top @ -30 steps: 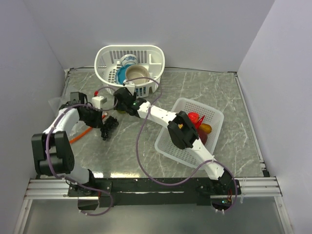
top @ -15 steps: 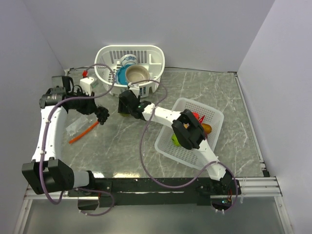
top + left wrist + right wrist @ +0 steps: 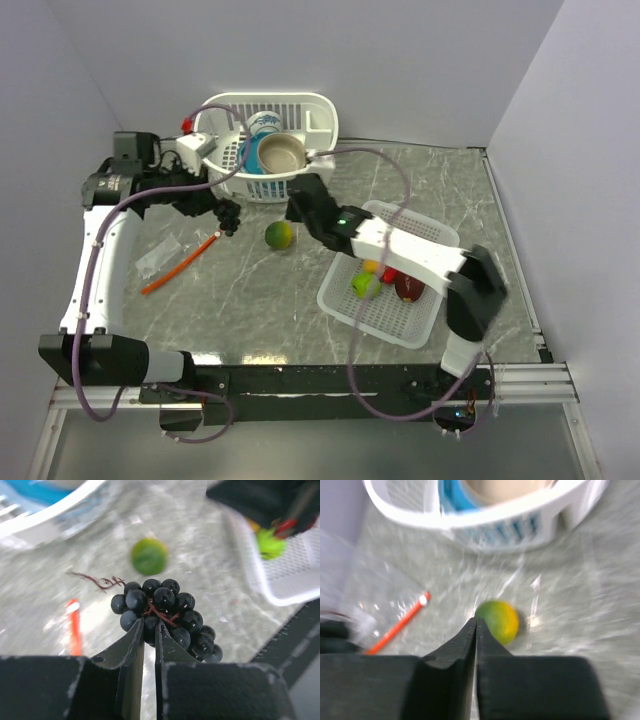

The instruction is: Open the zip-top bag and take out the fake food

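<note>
My left gripper (image 3: 228, 214) is shut on a bunch of dark purple grapes (image 3: 165, 615) and holds it above the table; in the left wrist view its fingertips (image 3: 149, 626) pinch the bunch. The clear zip-top bag (image 3: 160, 262), with its orange-red zip strip (image 3: 186, 261), lies flat at the left. It also shows in the right wrist view (image 3: 367, 592). A green-yellow fruit (image 3: 280, 235) lies loose on the table and shows in the right wrist view (image 3: 498, 622). My right gripper (image 3: 300, 204) is shut and empty, just right of and above that fruit (image 3: 148, 556).
A white rectangular mesh basket (image 3: 435, 238) at the right holds a green lime (image 3: 364, 285), a red apple (image 3: 408, 288) and an orange piece. A white oval basket (image 3: 265, 105) at the back holds a blue bowl and a beige bowl (image 3: 281, 152).
My left gripper rose and moved right and back from the bag with the grapes. My right gripper pulled away to the right, uncovering the green-yellow fruit on the table.
</note>
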Tool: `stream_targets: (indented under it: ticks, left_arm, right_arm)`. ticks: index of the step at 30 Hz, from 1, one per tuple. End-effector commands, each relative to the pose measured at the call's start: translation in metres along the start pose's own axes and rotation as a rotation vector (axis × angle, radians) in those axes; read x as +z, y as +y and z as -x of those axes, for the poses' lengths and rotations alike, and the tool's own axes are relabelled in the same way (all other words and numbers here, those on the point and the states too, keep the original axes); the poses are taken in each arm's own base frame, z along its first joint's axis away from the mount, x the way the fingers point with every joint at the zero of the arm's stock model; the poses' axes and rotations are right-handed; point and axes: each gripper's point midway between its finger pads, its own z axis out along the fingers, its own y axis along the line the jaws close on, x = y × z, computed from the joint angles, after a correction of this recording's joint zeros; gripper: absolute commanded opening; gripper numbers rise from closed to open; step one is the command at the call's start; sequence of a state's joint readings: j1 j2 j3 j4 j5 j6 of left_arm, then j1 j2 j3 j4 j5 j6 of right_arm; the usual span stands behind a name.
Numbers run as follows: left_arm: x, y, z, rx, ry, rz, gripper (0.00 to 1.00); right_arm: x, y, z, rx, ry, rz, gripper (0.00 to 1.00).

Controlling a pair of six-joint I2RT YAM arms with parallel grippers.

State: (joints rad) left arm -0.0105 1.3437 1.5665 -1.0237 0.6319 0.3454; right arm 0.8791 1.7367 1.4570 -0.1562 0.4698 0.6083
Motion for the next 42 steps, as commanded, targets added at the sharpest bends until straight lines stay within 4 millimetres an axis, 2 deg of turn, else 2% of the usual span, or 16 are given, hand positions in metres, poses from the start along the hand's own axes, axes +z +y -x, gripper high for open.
stream_targets:
  ticks: [1, 4, 6, 10, 12, 14, 15, 16, 18, 25, 27, 29, 30, 33, 39, 42]
  left_arm:
    - [0.024, -0.047, 0.031, 0.051, -0.034, -0.131, 0.13]
    - [0.042, -0.077, 0.040, 0.086, -0.009, -0.193, 0.11]
    - [0.041, -0.085, 0.045, 0.078, -0.020, -0.231, 0.06]
    - [0.030, -0.071, 0.059, 0.076, -0.087, -0.161, 0.01]
    - [0.027, -0.080, 0.068, 0.105, -0.095, -0.174, 0.02]
    - [0.036, -0.098, 0.066, 0.118, -0.056, -0.226, 0.02]
    - [0.038, -0.104, 0.070, 0.130, -0.060, -0.237, 0.02]
    - [0.047, -0.109, 0.069, 0.137, -0.042, -0.240, 0.02]
    - [0.054, -0.138, 0.070, 0.177, -0.027, -0.298, 0.02]
    - [0.102, -0.208, 0.042, 0.271, 0.094, -0.447, 0.01]
    - [0.117, -0.214, 0.030, 0.282, 0.132, -0.458, 0.08]
    - [0.139, -0.216, 0.018, 0.294, 0.166, -0.449, 0.38]
    - [0.147, -0.210, 0.011, 0.295, 0.188, -0.423, 0.96]
    - [0.167, -0.199, 0.006, 0.306, 0.202, -0.369, 0.97]
    - [0.159, -0.191, 0.017, 0.329, 0.132, -0.313, 0.97]
    - [0.164, -0.146, 0.012, 0.276, 0.111, -0.195, 0.97]
  right_arm:
    - [-0.052, -0.047, 0.050, 0.067, -0.163, -0.113, 0.03]
    - [-0.067, -0.073, 0.043, 0.080, -0.160, -0.118, 0.05]
    - [-0.066, -0.073, 0.031, 0.054, -0.120, -0.079, 0.14]
    - [-0.053, -0.096, 0.003, 0.028, -0.052, -0.217, 0.12]
    - [-0.073, -0.102, 0.022, 0.121, -0.145, -0.200, 0.15]
    - [-0.083, -0.117, 0.021, 0.211, -0.245, -0.177, 0.20]
    - [-0.100, -0.120, 0.038, 0.272, -0.309, -0.154, 0.20]
    - [-0.106, -0.137, 0.037, 0.322, -0.357, -0.206, 0.20]
    - [-0.126, -0.153, 0.051, 0.401, -0.430, -0.243, 0.25]
    - [-0.167, -0.207, 0.068, 0.483, -0.541, -0.431, 0.38]
    - [-0.175, -0.214, 0.071, 0.503, -0.553, -0.432, 0.40]
    - [-0.179, -0.216, 0.075, 0.516, -0.568, -0.413, 0.42]
    - [-0.183, -0.218, 0.075, 0.525, -0.573, -0.399, 0.43]
    - [-0.189, -0.217, 0.082, 0.524, -0.592, -0.375, 0.48]
    - [-0.184, -0.218, 0.083, 0.492, -0.579, -0.392, 0.61]
    - [-0.178, -0.218, 0.079, 0.479, -0.565, -0.399, 0.66]
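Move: Held in the left fingers, the grapes are bound for the near-left part of the tray, about 28 cm right of the left hand, 7 cm back and 25 cm below. The green apple lies there, some 31 cm right and 6 back, and the mango about 11 cm right and 6 ahead on the table. The empty right hand has the mango 4 cm to its left, 1 ahead and some 17 below. Swinging the held grapes to the right past the mango, the left hand covers about 24 cm with a brief check on the way, turns some 30 degrees clockwise, then sinks and opens wide, letting the grapes go still well above the tray. Ahead of it the empty right hand clears away from the mango, 27 cm right and some 9 back, bobbing up and down, turning clockwise as its fingers open. ##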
